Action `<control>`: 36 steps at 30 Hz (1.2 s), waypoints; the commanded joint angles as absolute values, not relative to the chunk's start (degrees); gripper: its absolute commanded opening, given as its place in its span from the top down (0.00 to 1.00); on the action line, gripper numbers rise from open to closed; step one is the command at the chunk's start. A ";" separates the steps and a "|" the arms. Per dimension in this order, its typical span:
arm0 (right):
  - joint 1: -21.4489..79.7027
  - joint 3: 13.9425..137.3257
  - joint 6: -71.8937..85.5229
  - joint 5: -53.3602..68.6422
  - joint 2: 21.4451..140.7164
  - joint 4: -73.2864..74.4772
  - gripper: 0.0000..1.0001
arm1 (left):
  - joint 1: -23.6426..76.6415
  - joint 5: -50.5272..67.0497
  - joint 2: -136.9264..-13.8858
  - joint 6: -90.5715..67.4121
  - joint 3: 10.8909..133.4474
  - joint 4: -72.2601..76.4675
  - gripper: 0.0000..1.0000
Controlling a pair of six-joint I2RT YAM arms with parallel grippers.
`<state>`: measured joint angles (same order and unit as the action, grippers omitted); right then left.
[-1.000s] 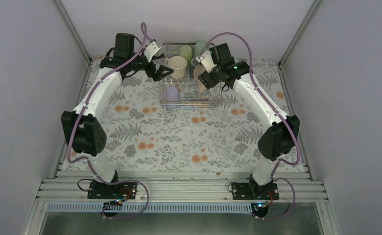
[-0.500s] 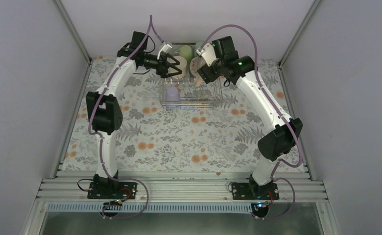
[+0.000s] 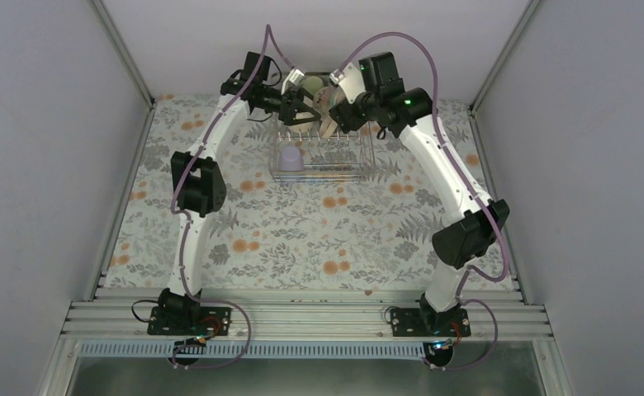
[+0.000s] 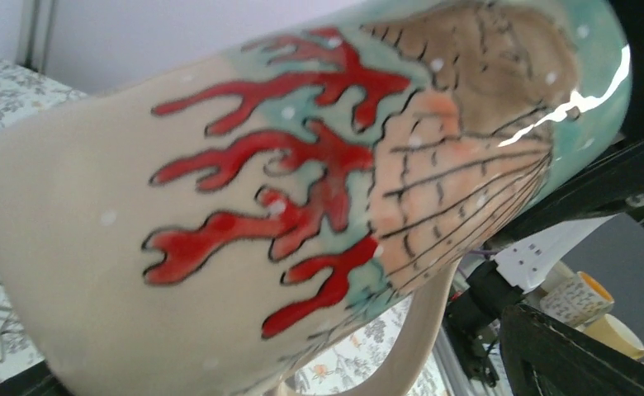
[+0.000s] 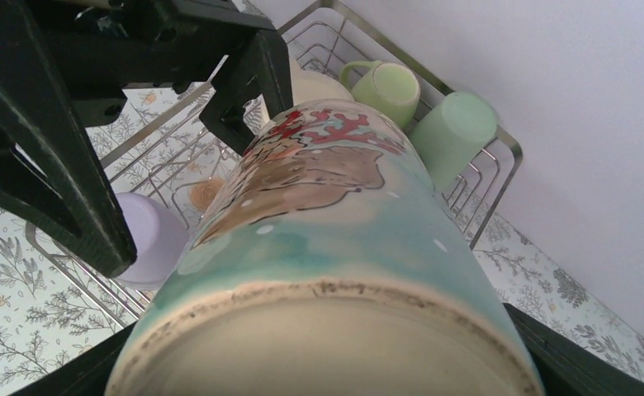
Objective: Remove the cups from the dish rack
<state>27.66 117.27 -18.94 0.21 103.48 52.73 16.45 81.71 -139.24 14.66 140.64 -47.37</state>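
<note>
The beige mug with red coral markings (image 3: 328,98) hangs tilted above the back of the dish rack (image 3: 323,167). My right gripper (image 3: 341,110) is shut on it, and its base fills the right wrist view (image 5: 327,330). My left gripper (image 3: 300,105) is open right beside the mug, its black fingers (image 5: 248,82) spread at the mug's far end. The mug's painted side (image 4: 261,206) fills the left wrist view. In the rack sit a lavender cup (image 5: 149,239), a cream cup (image 5: 314,82), a pale green mug (image 5: 389,87) and a pale green cup (image 5: 452,136).
The rack stands at the back middle of the floral tablecloth (image 3: 302,239). Grey walls close in on the left, right and back. Both arms arch over the rack and meet above it.
My left arm has swung right and back, bringing its open gripper up to the mug. My right gripper has shifted slightly up and back with the mug.
</note>
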 commanded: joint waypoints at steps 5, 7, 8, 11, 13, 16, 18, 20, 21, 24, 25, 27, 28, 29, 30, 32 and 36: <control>26.59 120.77 -16.69 3.97 104.00 47.60 0.86 | 16.49 91.34 -138.44 2.60 140.79 -35.82 0.02; 26.33 121.36 -16.17 4.97 104.67 47.62 0.85 | 16.60 92.21 -137.46 2.50 140.50 -35.75 0.04; 26.16 121.80 -15.71 5.80 105.05 47.60 0.85 | 16.58 92.68 -136.98 1.98 140.01 -35.33 0.05; 25.78 123.14 -14.37 8.77 106.43 48.08 0.83 | 16.73 93.87 -135.90 0.83 138.46 -34.46 0.10; 25.31 124.15 -13.28 11.52 107.57 48.68 0.83 | 16.77 94.58 -135.63 -0.01 138.19 -34.26 0.16; 24.50 125.13 -11.57 15.64 109.04 49.07 0.83 | 17.18 96.13 -135.47 -2.19 138.20 -32.97 0.21; 24.27 125.56 -10.94 16.91 109.80 49.32 0.83 | 17.55 96.33 -134.83 -2.50 138.06 -32.40 0.21; 24.13 125.49 -10.76 17.50 110.18 49.40 0.82 | 17.60 97.04 -134.19 -4.74 137.75 -30.22 0.21; 24.02 125.03 -10.77 17.68 110.18 49.22 0.82 | 17.72 97.53 -134.21 -5.95 137.93 -29.38 0.22; 23.59 123.65 -10.73 18.51 109.74 48.34 0.82 | 17.73 98.54 -134.54 -7.92 139.52 -28.84 0.29; 23.42 123.31 -10.73 19.02 109.66 48.12 0.80 | 17.73 98.82 -134.56 -8.56 139.83 -28.50 0.32; 22.93 123.22 -10.52 20.32 109.92 47.98 0.79 | 17.93 99.13 -134.36 -10.47 139.91 -27.36 0.41; 22.68 123.22 -10.32 20.99 110.15 47.84 0.79 | 18.07 99.16 -134.07 -11.06 139.83 -27.06 0.42; 22.41 123.30 -9.97 21.79 110.35 47.61 0.79 | 18.29 99.09 -133.79 -11.69 139.71 -26.70 0.42; 22.10 123.41 -9.58 22.63 110.55 47.26 0.79 | 18.44 99.06 -133.56 -12.48 139.59 -26.25 0.42; 21.02 123.44 -8.14 26.30 111.35 46.10 0.79 | 18.93 99.42 -133.30 -13.56 139.76 -25.63 0.46; 19.68 125.18 -6.49 32.49 114.60 47.10 0.78 | 19.25 98.89 -132.61 -14.45 139.84 -24.43 0.59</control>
<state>19.68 123.13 -11.46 24.36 110.04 54.92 15.44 87.05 -138.37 -12.73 137.29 -28.67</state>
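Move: The patterned mug is already held up over the rack in the right hand; its middle lies some 3 cm left and 2 cm ahead of that hand, and the left gripper about 6 cm left, 2 ahead. From the wide-open left hand the mug is some 3 cm to the right and slightly above. Roughly 20 cm below the left hand stand the cream mug, 5 cm left and 2 ahead; the grey mug, 4 right and 1 ahead; and the light green cup, 8 ahead, 1 left. Rising about 2 cm in two small steps and easing a centimetre forward, the left hand tilts some 10 degrees and closes from wide open to just under half, bringing its fingers in around the patterned mug's body. The right hand keeps its grip and turns the mug some 20 degrees, its left side rising and its front tipping down, while shifting about 1.5 cm forward and 1 cm down. ##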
